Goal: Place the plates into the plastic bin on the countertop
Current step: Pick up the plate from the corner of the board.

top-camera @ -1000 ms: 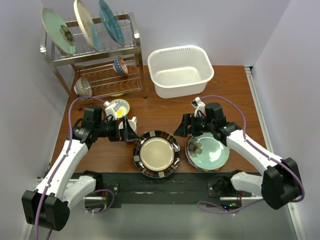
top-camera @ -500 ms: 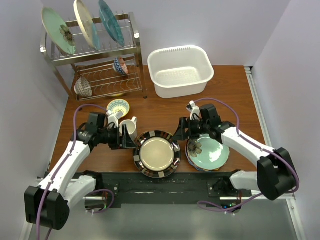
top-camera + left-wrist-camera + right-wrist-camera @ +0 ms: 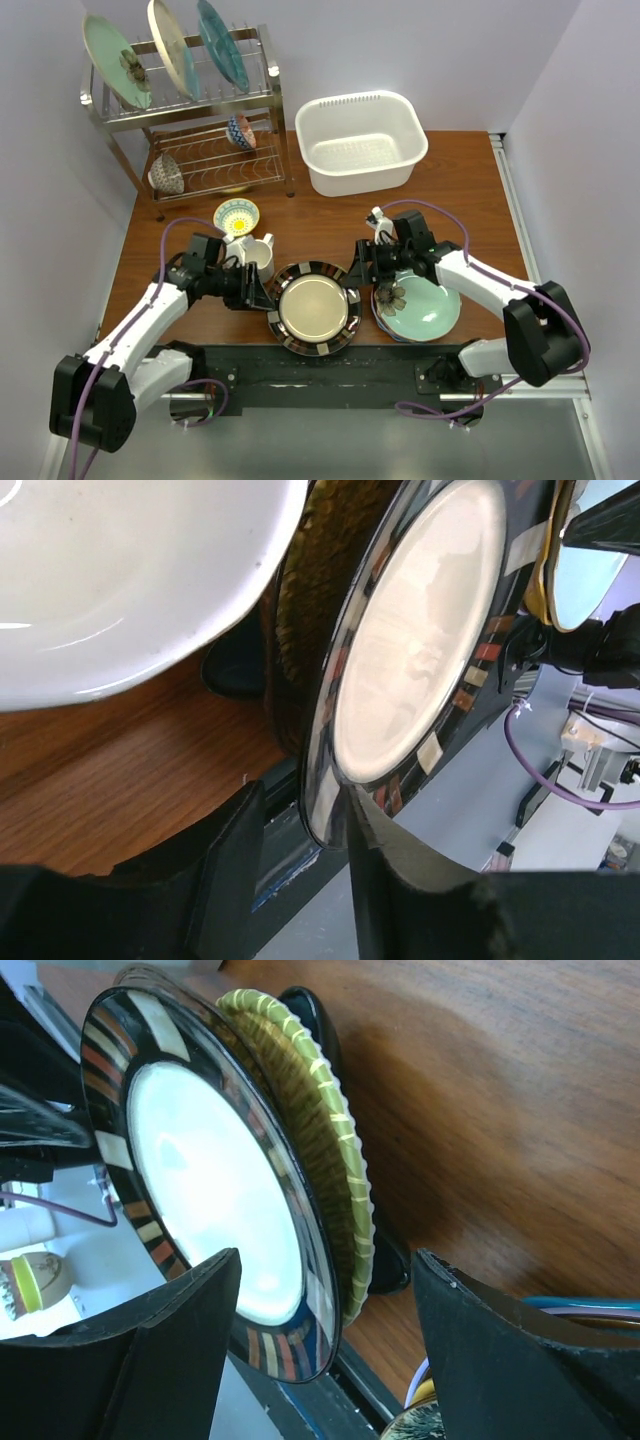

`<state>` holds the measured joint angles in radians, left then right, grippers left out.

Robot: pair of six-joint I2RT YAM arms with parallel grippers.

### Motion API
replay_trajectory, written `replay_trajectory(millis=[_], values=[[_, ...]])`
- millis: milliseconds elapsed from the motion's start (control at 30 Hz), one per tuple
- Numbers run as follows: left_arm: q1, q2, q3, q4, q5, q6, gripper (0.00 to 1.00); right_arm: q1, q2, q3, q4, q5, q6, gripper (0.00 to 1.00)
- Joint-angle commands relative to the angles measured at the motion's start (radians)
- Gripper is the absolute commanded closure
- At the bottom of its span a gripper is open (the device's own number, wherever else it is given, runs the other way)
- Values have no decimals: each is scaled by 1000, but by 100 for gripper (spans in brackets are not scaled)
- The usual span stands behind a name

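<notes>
The black-striped plate with a gold centre [image 3: 313,308] lies on a small stack at the countertop's [image 3: 330,215] front edge. A yellow-green ribbed plate [image 3: 330,1150] lies under it. My left gripper [image 3: 262,293] is open at the plate's left rim. In the left wrist view [image 3: 300,810] the rim [image 3: 325,780] stands between the fingers, against one of them. My right gripper [image 3: 362,268] is open at the right rim, its jaws wide on either side of the rim [image 3: 326,1260]. The mint flower plate [image 3: 418,305] tops a stack on the right. The white plastic bin [image 3: 360,140] stands empty at the back.
A white mug [image 3: 258,252] stands right behind my left gripper and fills the upper left of the left wrist view [image 3: 120,570]. A small patterned bowl [image 3: 237,214] lies behind it. The steel wire rack [image 3: 190,100] at the back left holds three upright plates and two small bowls.
Both grippers have closed in on the striped plate. The left went down and right past the mug to the left rim. The right went left to the right rim.
</notes>
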<state>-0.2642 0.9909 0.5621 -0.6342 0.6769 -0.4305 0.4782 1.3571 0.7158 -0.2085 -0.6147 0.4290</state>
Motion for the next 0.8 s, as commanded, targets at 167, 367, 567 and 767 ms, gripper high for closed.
replay_trajectory(millis=[167,367,567,767], values=[[-56,12,-42,132,27,-71,74,10,4,31,18,-65,-4,31],[-84,29,-50,179,24,-105,100,8,-3,21,20,-86,-3,32],[-87,-6,-39,222,3,-169,100,8,-16,14,6,-92,-10,32],[-87,-34,-24,261,-22,-226,100,10,-23,13,0,-100,-16,32]])
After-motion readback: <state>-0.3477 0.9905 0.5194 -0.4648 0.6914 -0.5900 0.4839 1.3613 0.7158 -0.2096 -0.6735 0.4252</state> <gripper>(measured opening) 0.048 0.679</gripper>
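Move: Just off the plate's left rim, the left hand has the middle of the plate about 9 cm to its right, 1 cm back and 2 cm below; the white mug stands some 9 cm ahead of that hand and 2 cm to its left. From the right hand, near the opposite rim, the plate's middle is around 9 cm left, 6 cm back and 2 cm below, with the green plate's middle 12 cm right and 4 cm back. Dipping about 1 cm, the left hand shuts its half-open fingers on the plate's left rim while sliding right, then keeps that pinch as it goes on right, about 2.5 cm in all, and rises 1.5 cm from its low point. The right hand eases about 1 cm back, its fingers still open at the opposite rim. ##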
